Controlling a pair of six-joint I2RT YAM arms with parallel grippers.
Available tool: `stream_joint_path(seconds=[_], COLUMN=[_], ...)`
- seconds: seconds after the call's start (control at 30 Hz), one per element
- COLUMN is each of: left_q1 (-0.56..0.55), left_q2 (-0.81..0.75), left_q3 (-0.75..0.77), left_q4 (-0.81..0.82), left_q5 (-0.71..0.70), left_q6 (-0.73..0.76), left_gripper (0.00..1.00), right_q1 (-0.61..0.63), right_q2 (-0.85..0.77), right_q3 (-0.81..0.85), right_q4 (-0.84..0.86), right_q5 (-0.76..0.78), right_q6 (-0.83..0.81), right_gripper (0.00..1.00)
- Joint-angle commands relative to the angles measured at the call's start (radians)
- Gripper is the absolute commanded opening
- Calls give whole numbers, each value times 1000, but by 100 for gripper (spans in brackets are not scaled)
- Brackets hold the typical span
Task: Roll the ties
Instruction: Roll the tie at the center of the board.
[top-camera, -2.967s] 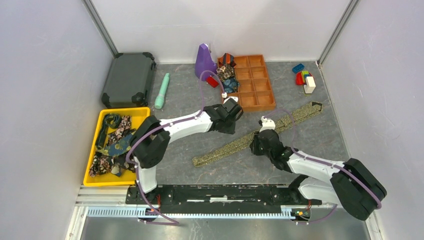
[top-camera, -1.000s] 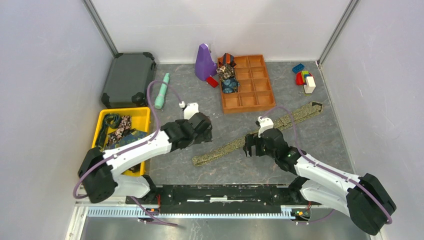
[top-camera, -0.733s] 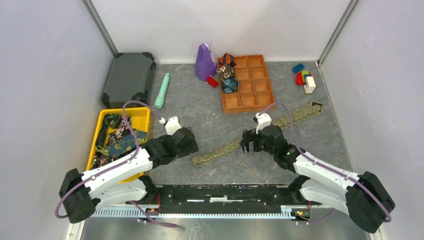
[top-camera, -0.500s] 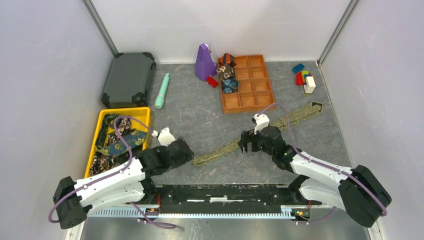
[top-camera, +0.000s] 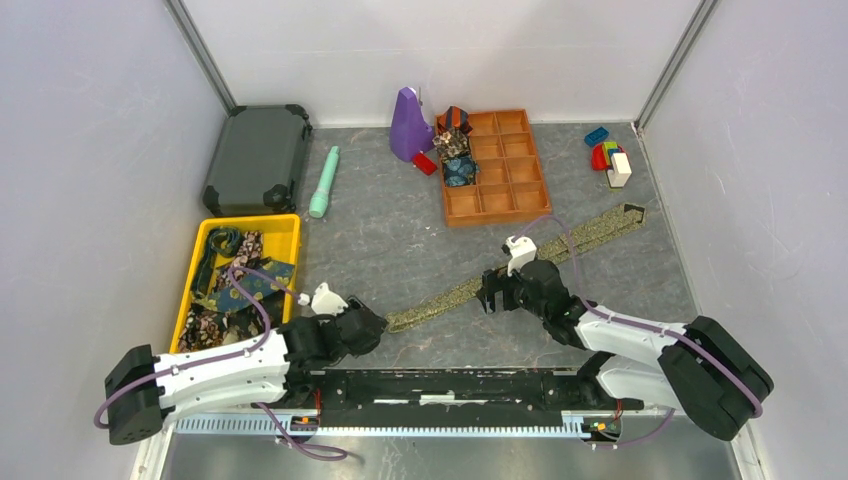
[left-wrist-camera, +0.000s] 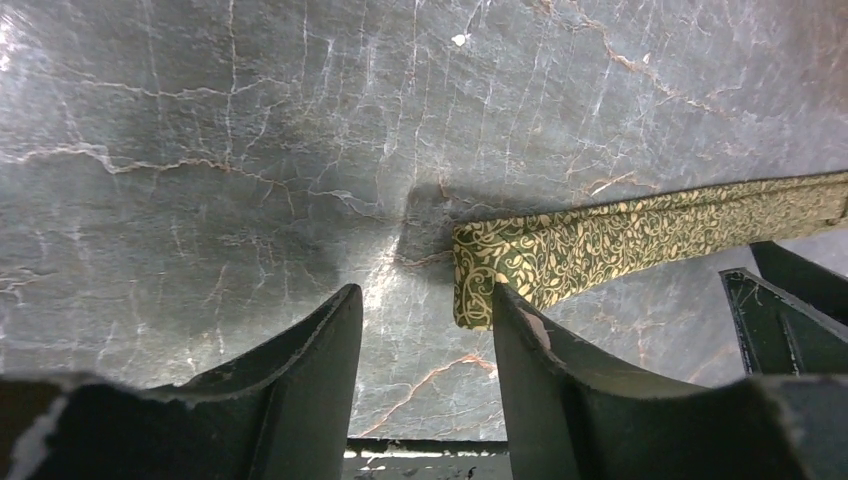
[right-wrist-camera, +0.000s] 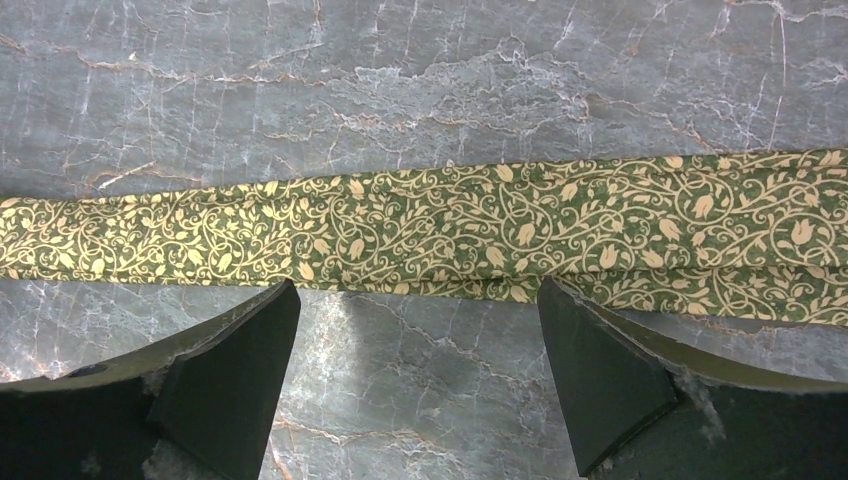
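Note:
An olive-gold patterned tie (top-camera: 520, 263) lies flat and diagonal across the table. Its narrow end (left-wrist-camera: 472, 285) sits at my left gripper (left-wrist-camera: 425, 312), close to the right finger (left-wrist-camera: 525, 335). The left jaws stand apart with the tie's end partly between them. My right gripper (right-wrist-camera: 418, 300) hovers wide open beside the tie's (right-wrist-camera: 420, 235) middle stretch, both fingertips at its near edge. From above, the left gripper (top-camera: 378, 325) is at the tie's near-left tip and the right gripper (top-camera: 487, 295) is further along it. Rolled ties (top-camera: 455, 155) sit in an orange organizer (top-camera: 510, 175). Several loose ties (top-camera: 235, 280) lie in a yellow tray (top-camera: 290, 225).
A dark case (top-camera: 258, 158) sits at the back left, with a teal cylinder (top-camera: 323, 182) beside it. A purple object (top-camera: 408, 122) stands next to the organizer. Coloured toy blocks (top-camera: 608, 155) are at the back right. Grey walls close in on both sides.
My left arm has swung back from the organizer to the tie's narrow end near the front edge, its jaws narrowing. The right gripper has slid slightly left along the tie.

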Motion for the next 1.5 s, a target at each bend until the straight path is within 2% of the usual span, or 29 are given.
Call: stream_joint_path(seconds=[0.0,0.17,0.33,0.7,0.93,1.07,1.17,1.47], left_q1=[-47,-76,-80,-90,-105,-115,-120,-120], left_q2=[-23,-35,-2,93,123,146,163,88], left_q3=[-28,-36,-58,-72,-63,-41,-24,19], left_q4=[65,63,135,203,183,183,184,74], left_q5=[-101,-144,-138,-139,-150,-172,-187,-272], left_q6=[-168,-224,-241,-280,-301,-259,-212,-16], left_gripper=[56,57,56,46,28,11,5,2], right_q1=[-2,-2,-2,-2,-2,-2,-2,-2], right_q2=[13,26,26,41,51,50,49,-25], right_q3=[-7,-4,-7,-3,-1,-2,-2,-35], right_q4=[65,67,70,73,75,77,78,109], right_q5=[-5,-7,-2,-5,-7,-6,-9,-23], right_q6=[-16,-15,-17,-18,-18,-16,-17,-29], right_gripper=[96,96,96,95,94,94,94,94])
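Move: The tie's near end lies just beside the left fingers, about 2 cm to their right, 1 cm ahead and 2 cm below; the tie runs on from there out to the right. The yellow bin is some 25 cm to the left and 6 cm farther out than the left hand. The orange tray stands about 20 cm to its right and 30 cm ahead. From the right hand the near end is roughly 16 cm to the left and 5 cm back. The left fingers close on the tie's near end and pinch it, after the hand slides about 2 cm to the right, first rising slightly and then dipping some 2 cm to the cloth as the half-open fingers shut. Keeping that pinch, the left hand then lifts about 1.5 cm, edging forward. ##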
